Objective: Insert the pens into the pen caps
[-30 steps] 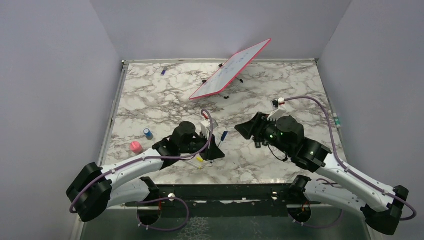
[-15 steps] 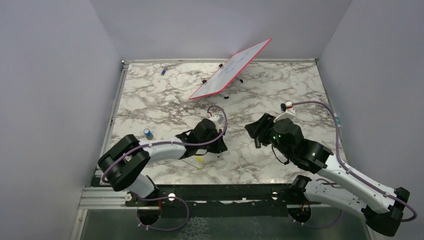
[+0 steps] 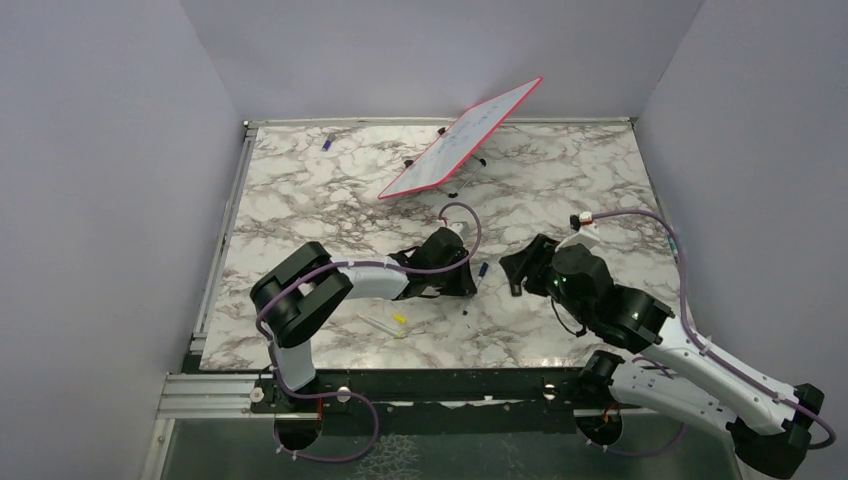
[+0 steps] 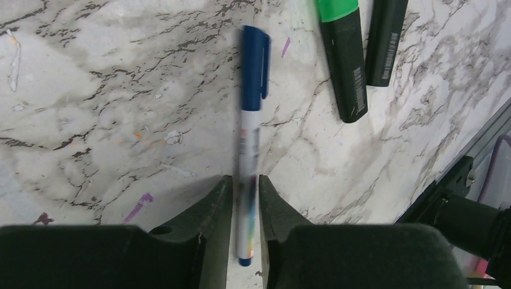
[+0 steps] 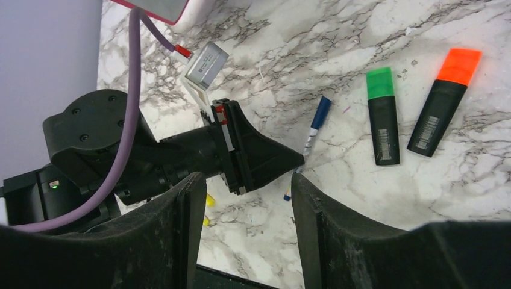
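My left gripper (image 3: pixel 470 284) is opening around a thin white pen with a dark blue cap on its far end (image 4: pixel 253 72). The barrel sits between my fingers (image 4: pixel 220 211) low over the marble table. This pen also shows in the right wrist view (image 5: pixel 314 129), sticking out of the left gripper's tip. My right gripper (image 3: pixel 516 268) is open and empty (image 5: pixel 247 180), hovering just right of the left gripper. A green-ended black highlighter (image 5: pixel 384 123) and an orange-ended one (image 5: pixel 445 108) lie side by side beyond the pen. They also show in the left wrist view (image 4: pixel 344 66).
A thin white pen with yellow parts (image 3: pixel 389 322) lies on the table below the left arm. Two yellow bits show in the right wrist view (image 5: pixel 209 200). A red-framed whiteboard (image 3: pixel 460 138) stands at the back. A small purple item (image 3: pixel 327 142) lies far left.
My left arm has swung right, carrying the blue-capped pen toward the right gripper. My right gripper has shifted slightly right and nearer. The left arm now hides the blue and pink items.
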Controlling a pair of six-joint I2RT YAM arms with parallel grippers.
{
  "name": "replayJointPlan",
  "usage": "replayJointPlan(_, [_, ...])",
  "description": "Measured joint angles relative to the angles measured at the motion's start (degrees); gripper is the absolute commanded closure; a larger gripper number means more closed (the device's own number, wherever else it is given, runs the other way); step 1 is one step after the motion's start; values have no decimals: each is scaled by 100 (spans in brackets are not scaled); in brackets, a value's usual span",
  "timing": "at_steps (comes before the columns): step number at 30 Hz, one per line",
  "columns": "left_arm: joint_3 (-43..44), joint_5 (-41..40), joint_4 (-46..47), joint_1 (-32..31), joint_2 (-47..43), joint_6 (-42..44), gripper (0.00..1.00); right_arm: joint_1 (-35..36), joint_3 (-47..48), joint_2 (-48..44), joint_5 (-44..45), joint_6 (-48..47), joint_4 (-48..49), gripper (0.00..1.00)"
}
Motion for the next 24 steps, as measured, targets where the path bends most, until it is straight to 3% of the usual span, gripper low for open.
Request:
replayJointPlan(7, [33, -116, -68, -101, -76, -144, 55, 0, 4, -149, -9, 11, -393, 42])
replayJointPlan(14, [-570, -367, -363, -122, -1198, -118, 43, 0, -24, -273, -116, 116, -481, 42])
replayJointPlan(24, [-1178, -2345, -1888, -116, -2905, 87, 16, 0, -457, -37, -476, 221, -328, 42])
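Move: The green cap lies about 14 cm to the left hand's left and 2 cm ahead, some 2 cm below. The green pen is roughly 18 cm left and 4 cm ahead, the yellow cap 16 cm left and 6 cm back; the capped blue pen is right at the fingertips, its middle about 1 cm ahead. From the right hand, the green cap is about 22 cm left, 2 cm ahead and 19 cm below. Up about 5 cm and then sweeping left some 12 cm, the left hand comes free of the capped blue pen and heads for the green cap and green pen, its fingers spreading wide while the wrist turns counter-clockwise and tips up. The right hand, empty and still open, sinks about 5 cm and draws back a little. ##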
